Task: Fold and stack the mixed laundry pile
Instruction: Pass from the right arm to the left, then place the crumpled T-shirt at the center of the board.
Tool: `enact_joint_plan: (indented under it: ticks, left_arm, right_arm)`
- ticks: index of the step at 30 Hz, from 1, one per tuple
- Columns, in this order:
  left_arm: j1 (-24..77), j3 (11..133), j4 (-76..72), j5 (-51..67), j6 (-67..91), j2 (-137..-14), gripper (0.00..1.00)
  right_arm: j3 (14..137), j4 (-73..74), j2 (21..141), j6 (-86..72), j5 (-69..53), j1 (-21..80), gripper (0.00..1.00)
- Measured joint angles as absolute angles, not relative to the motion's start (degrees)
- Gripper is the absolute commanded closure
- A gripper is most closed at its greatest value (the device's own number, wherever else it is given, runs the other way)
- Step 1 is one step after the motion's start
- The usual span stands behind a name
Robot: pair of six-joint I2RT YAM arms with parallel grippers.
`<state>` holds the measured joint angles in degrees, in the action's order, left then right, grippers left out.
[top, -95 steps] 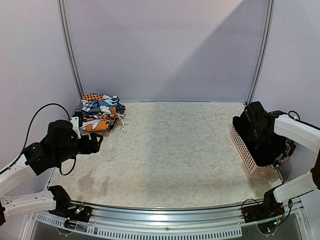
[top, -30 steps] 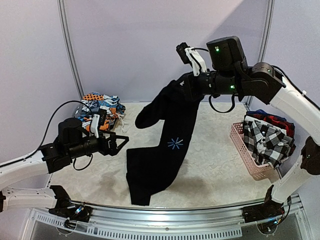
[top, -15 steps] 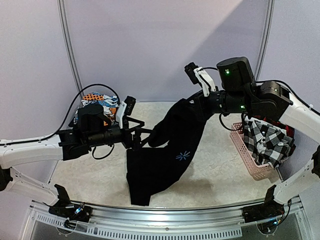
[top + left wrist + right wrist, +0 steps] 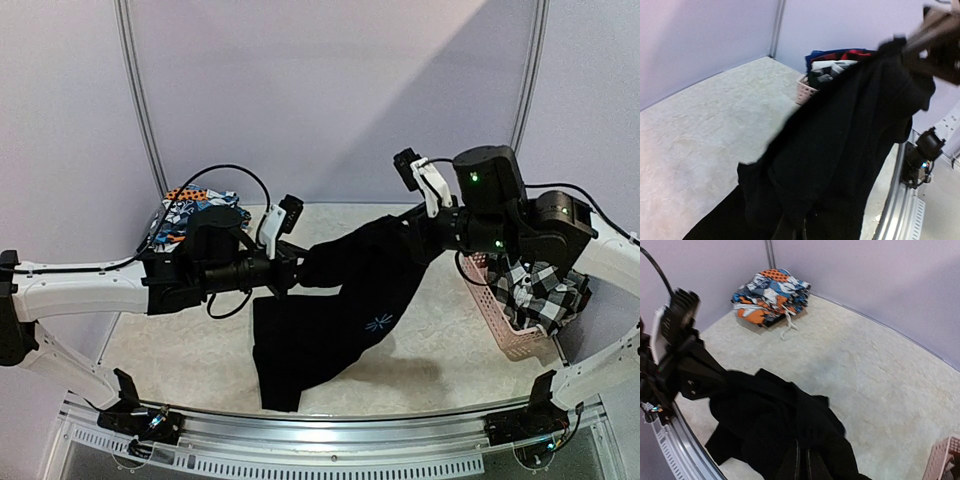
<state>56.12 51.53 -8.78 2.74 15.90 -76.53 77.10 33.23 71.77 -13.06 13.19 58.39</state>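
A large plain black garment [image 4: 345, 290] with a small pale star print hangs stretched between both grippers, and its lower end rests on the table. My left gripper [image 4: 300, 268] is shut on its left part; the left wrist view shows the cloth bunched over the jaws [image 4: 798, 231]. My right gripper [image 4: 415, 228] is shut on the upper right part, and the black fabric [image 4: 775, 425] drapes down from that gripper [image 4: 802, 447]. A black-and-white checked piece [image 4: 545, 285] and a red/navy plaid one [image 4: 840, 54] lie in the pink basket [image 4: 500, 325].
A folded stack of orange-blue-white printed pieces [image 4: 190, 208] sits at the back left corner, with a white drawstring [image 4: 787, 325] trailing from it. The pink basket stands at the right edge. The purple walls close the back and sides. The metal rail [image 4: 330, 420] runs along the near edge.
My left arm swung right to the hanging black garment and its jaws closed on it. My right arm moved left and higher with the garment, which now spans both grippers.
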Motion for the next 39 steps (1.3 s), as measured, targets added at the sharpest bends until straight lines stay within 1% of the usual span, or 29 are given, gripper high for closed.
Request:
enact_joint_plan:
  ticks: [1,2,3,5,6,9,12,15,18,23,26,28,29,30,32,34,35,37,39]
  left_arm:
    - [56.21,51.64,-8.36,1.30,16.27,-76.53,1.00]
    - [56.21,51.66,-8.01,0.08,16.86,-76.53,1.00]
    - [56.23,51.66,-7.60,-1.28,17.69,-76.53,1.00]
    - [56.27,51.57,-6.81,-3.88,19.88,-76.53,1.00]
    - [56.27,51.31,-6.81,-4.54,20.84,-76.58,1.00]
    - [56.27,49.54,-7.70,-5.76,23.86,-77.52,1.00]
    - [56.27,47.13,-9.80,-6.33,27.03,-81.21,1.00]
    - [56.51,45.45,-10.35,-6.61,29.34,-84.82,1.00]
    - [57.89,44.58,-10.04,-7.70,30.94,-86.30,1.00]
    - [60.97,45.23,-9.17,-9.26,31.64,-86.19,0.99]
    - [62.57,47.09,-8.19,-9.52,31.64,-86.24,0.96]
    - [63.88,48.62,-8.14,-9.50,31.64,-86.50,0.92]
    - [64.88,49.65,-8.25,-9.43,31.57,-86.94,0.89]
    - [65.82,50.61,-8.34,-9.32,31.55,-87.59,0.78]
    - [67.66,52.49,-8.80,-8.36,31.38,-89.76,0.45]
    - [68.99,53.21,-9.61,-7.31,31.14,-91.90,0.20]
    - [69.45,53.15,-9.74,-6.87,31.11,-92.77,0.12]
    - [69.87,52.05,-9.74,-6.52,31.05,-93.34,0.03]
    - [69.89,50.54,-9.67,-6.61,31.14,-92.73,0.02]
  right_arm:
    - [74.70,33.21,70.65,-14.06,15.51,58.41,0.91]
    - [72.73,33.39,69.76,-15.18,17.52,58.41,0.81]
    - [70.30,33.58,68.77,-16.78,20.21,58.43,0.68]
    - [65.54,34.76,66.98,-21.21,24.91,58.43,0.48]
    - [63.26,35.48,66.17,-23.53,26.68,58.43,0.44]
    - [57.71,38.87,64.75,-30.17,30.04,58.37,0.38]
    - [53.82,40.66,64.49,-35.33,29.52,58.39,0.35]
    - [50.76,38.83,62.98,-37.56,24.99,58.39,0.33]
    - [48.21,33.87,60.42,-38.28,18.68,58.39,0.31]
    - [48.21,26.17,61.71,-38.44,11.77,58.39,0.27]
    - [49.91,23.92,65.69,-38.59,9.45,58.39,0.27]
    - [50.98,23.27,68.05,-38.81,8.86,58.39,0.27]
    - [51.22,23.22,68.69,-38.96,8.93,58.39,0.28]
    - [51.33,23.22,69.12,-39.20,9.26,58.39,0.28]
    - [51.33,23.57,69.28,-39.86,10.28,58.39,0.28]
    - [51.33,23.73,69.28,-40.60,11.03,58.39,0.29]
    - [51.29,23.73,69.28,-41.01,11.16,58.39,0.29]
    - [50.83,23.22,69.19,-41.78,10.85,58.39,0.30]
    - [49.93,22.41,69.17,-42.19,9.56,58.39,0.30]
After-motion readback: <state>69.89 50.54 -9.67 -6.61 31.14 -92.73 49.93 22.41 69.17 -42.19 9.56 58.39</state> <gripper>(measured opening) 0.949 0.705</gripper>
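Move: The black garment is pinched in both my hands and its hem already lies on the table. Its middle hangs about 6 cm to the right of my left hand, level fore and aft, some 14 cm below; from my right hand that middle is roughly 12 cm left, level ahead, 22 cm below. The pink basket stands about 32 cm right of my right hand and 12 ahead, 25 lower. The patterned pile is some 32 cm left and 28 ahead of my left hand, 18 lower. I open my right fingers and let go of the garment, swinging that hand about 10 cm right while it sinks some 15, then bring it back left over the marked part, fingers open and tipped further down. My left hand keeps its pinch, lowers its end about 12 cm after a slight move forward and left, draws back and to the right, then opens and lets go just above the table. ##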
